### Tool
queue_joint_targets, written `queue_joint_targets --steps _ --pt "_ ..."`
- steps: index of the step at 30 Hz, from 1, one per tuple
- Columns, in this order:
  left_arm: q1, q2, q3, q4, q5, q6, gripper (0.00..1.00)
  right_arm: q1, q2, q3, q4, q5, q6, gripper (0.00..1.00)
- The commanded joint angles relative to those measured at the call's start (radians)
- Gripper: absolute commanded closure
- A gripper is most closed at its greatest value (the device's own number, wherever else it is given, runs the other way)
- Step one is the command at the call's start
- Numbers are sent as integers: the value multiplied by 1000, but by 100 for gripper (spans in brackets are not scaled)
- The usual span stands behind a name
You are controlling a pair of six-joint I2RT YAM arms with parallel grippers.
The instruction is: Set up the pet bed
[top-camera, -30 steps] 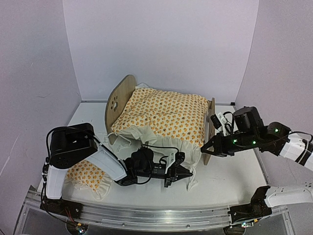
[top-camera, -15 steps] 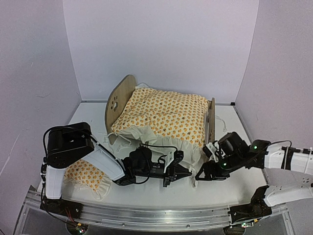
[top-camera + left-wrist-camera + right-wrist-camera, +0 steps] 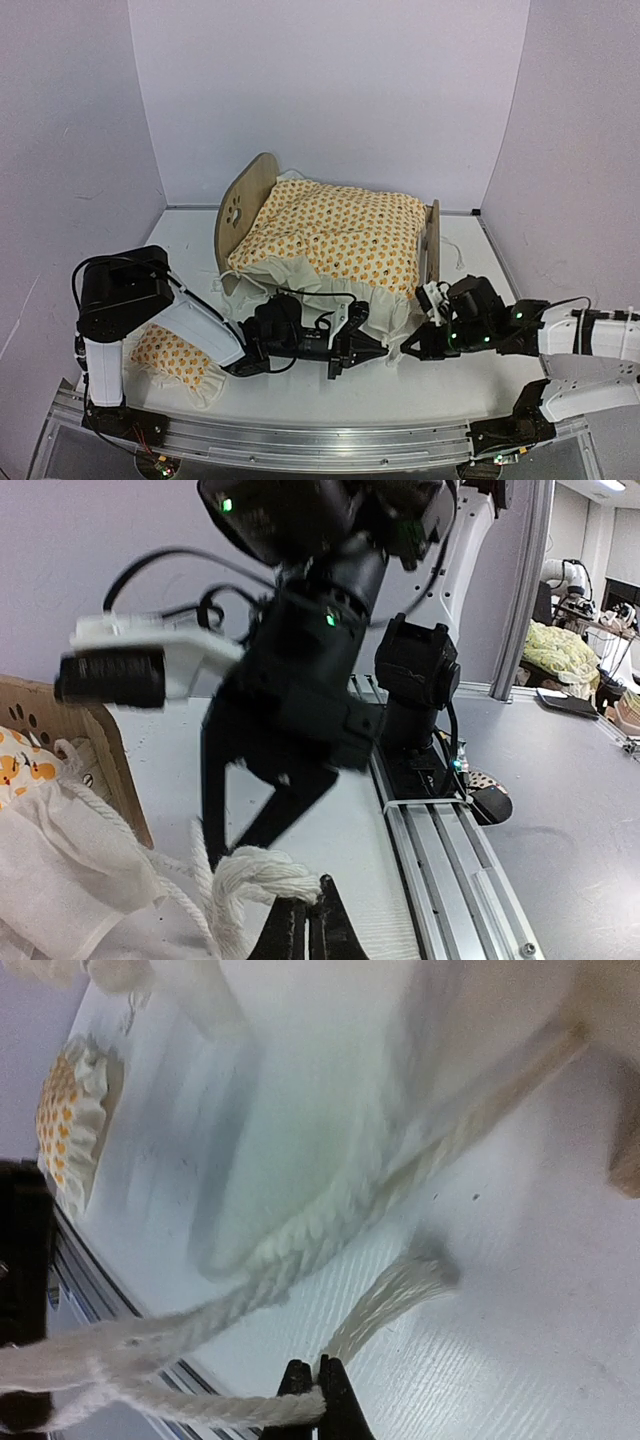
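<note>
The pet bed (image 3: 240, 205) stands at the middle back, its plywood headboard on the left and its footboard (image 3: 432, 243) on the right. An orange-patterned ruffled blanket (image 3: 340, 235) covers it and hides the mattress. A white cord (image 3: 330, 1230) hangs from the blanket's front hem. My left gripper (image 3: 381, 346) is held above the table in front of the bed, shut on the cord's knot (image 3: 255, 880). My right gripper (image 3: 410, 350) faces it from the right, almost touching it, and is shut on a strand of the same cord (image 3: 300, 1405).
A small orange-patterned ruffled pillow (image 3: 175, 355) lies at the front left beside the left arm's base. The metal rail (image 3: 320, 445) runs along the near table edge. Purple walls close in the back and both sides.
My right arm came down from beside the footboard to the table front, opened, then shut on the cord. My left arm drew slightly leftward, still shut.
</note>
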Motion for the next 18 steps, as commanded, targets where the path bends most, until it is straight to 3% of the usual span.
queue_joint_targets --steps 1,5,12,16,18 --pt "-4 -135 -26 10 90 -23 100 4 -115 265 -334 227 15 100" --pt "-12 -224 -32 -76 161 -11 100 4 -103 444 -545 335 1 100" --pt "-23 -298 -11 -207 258 -13 100 -17 4 660 -613 581 -189 100" --pt "-23 -288 10 -228 258 -28 100 -115 103 665 -588 542 -211 100" --pt "-22 -279 17 -231 243 -40 100 -155 125 615 -507 436 -229 100"
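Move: Beyond the left hand, the bed's near footboard corner, which the tie is being drawn against, lies some 13 cm ahead, 6 cm to the right and 8 cm lower. From the right hand that corner is about 8 cm ahead and 3 cm right, nearly level. The duck-print bedding is centred about 24 cm ahead and 11 cm left of the left hand, a little lower; the headboard's middle is roughly 27 cm ahead and 30 cm left of it. Pulling the tie ends apart at the near footboard corner, both hands keep their fingers shut on the rope. The right hand sweeps up about 15 cm and forward 10, drifting right and tilting some 30 degrees, sinking slightly at the end; the left hand rises and draws back about 5 cm each way, with some leftward travel and a slight clockwise turn. ##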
